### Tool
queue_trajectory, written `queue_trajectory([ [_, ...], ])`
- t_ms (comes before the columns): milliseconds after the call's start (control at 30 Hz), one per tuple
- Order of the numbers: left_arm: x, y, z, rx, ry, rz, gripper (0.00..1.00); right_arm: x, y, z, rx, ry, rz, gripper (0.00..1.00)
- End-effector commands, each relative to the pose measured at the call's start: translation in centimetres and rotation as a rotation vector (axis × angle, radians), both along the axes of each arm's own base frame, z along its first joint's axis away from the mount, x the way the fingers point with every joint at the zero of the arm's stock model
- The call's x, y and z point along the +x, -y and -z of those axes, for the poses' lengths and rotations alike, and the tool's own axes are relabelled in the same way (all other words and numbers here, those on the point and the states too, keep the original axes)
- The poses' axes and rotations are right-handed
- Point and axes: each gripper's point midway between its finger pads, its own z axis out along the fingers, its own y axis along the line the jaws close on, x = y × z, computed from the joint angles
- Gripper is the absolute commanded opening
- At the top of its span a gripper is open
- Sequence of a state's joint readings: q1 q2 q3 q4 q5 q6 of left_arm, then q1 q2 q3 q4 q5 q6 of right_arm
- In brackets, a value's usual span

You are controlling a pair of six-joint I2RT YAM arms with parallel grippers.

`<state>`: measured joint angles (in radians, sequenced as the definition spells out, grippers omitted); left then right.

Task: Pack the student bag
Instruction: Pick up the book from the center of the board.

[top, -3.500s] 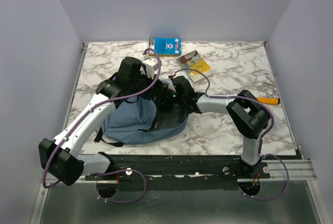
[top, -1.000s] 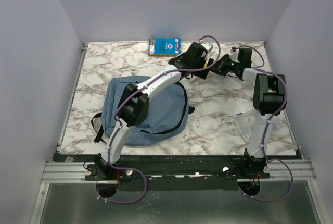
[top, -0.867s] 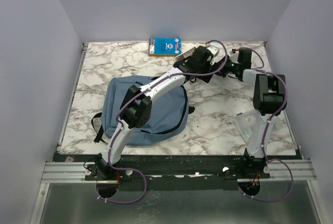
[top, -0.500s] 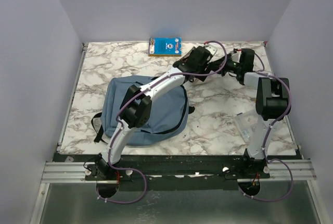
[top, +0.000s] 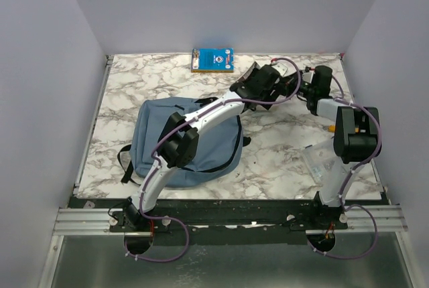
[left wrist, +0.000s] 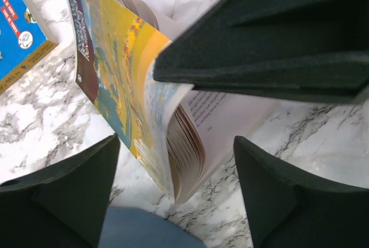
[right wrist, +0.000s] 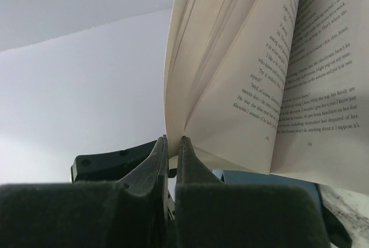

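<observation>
The student bag [top: 191,137] lies flat on the marble table, dusty blue with black straps. My right gripper [right wrist: 173,142] is shut on the pages of a yellow-and-blue paperback [left wrist: 118,86], which hangs open above the table. In the top view that gripper [top: 299,91] is at the back right. My left gripper [left wrist: 176,199] stands open, its two fingers to either side of and just below the book's fanned page edges, without touching them. It reaches across from the left [top: 249,87]. The bag's edge [left wrist: 144,233] shows below it.
A blue book [top: 212,59] lies at the table's back edge, also visible in the left wrist view [left wrist: 17,34]. An orange-handled tool [top: 330,127] is partly hidden behind the right arm. A clear plastic item [top: 314,159] lies near the right arm's base.
Both wrists have shifted right at the back of the table. The right gripper has closed on the paperback's pages and lifted it. The left gripper has opened wide.
</observation>
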<state>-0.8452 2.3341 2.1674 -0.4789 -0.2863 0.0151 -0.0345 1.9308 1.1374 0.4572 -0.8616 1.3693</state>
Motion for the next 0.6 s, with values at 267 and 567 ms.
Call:
queue_trajectory([
  [267, 0.5, 0.9, -1.0, -0.080, 0.014, -0.133, 0.62, -1.0, 1.5, -2.8, 0.033, -0.074, 0.219, 0.01],
  [567, -0.9, 2.6, -0.6, -0.093, -0.014, -0.061, 0.35, -1.4, 1.0, -4.7, 0.024, -0.064, 0.248, 0.00],
])
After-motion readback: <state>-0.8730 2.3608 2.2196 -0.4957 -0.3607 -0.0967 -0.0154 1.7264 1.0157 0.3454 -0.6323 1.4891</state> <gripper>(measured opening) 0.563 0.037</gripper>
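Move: The book hangs from the right gripper, already pinched at a curled corner, its middle some 2 cm ahead, 5 cm left and 5 cm below. From the open left gripper, whose fingertips straddle the book's near end, that middle is about 5 cm ahead, 2 cm left and 3 cm down. The blue book lies roughly 15 cm ahead, 19 cm left and 11 cm below the left hand; the bag's middle is about 17 cm back, 27 cm left and 10 cm below. Bring the left gripper's fingers in around the near end of the book, closing them by about a third, while that hand lifts about 1 cm, eases half of it back down and ends 1 cm farther right. Keep the right gripper's pinch on the curled corner, drawing it back and to the right, then up some 2 cm, turning clockwise about 15 degrees. ##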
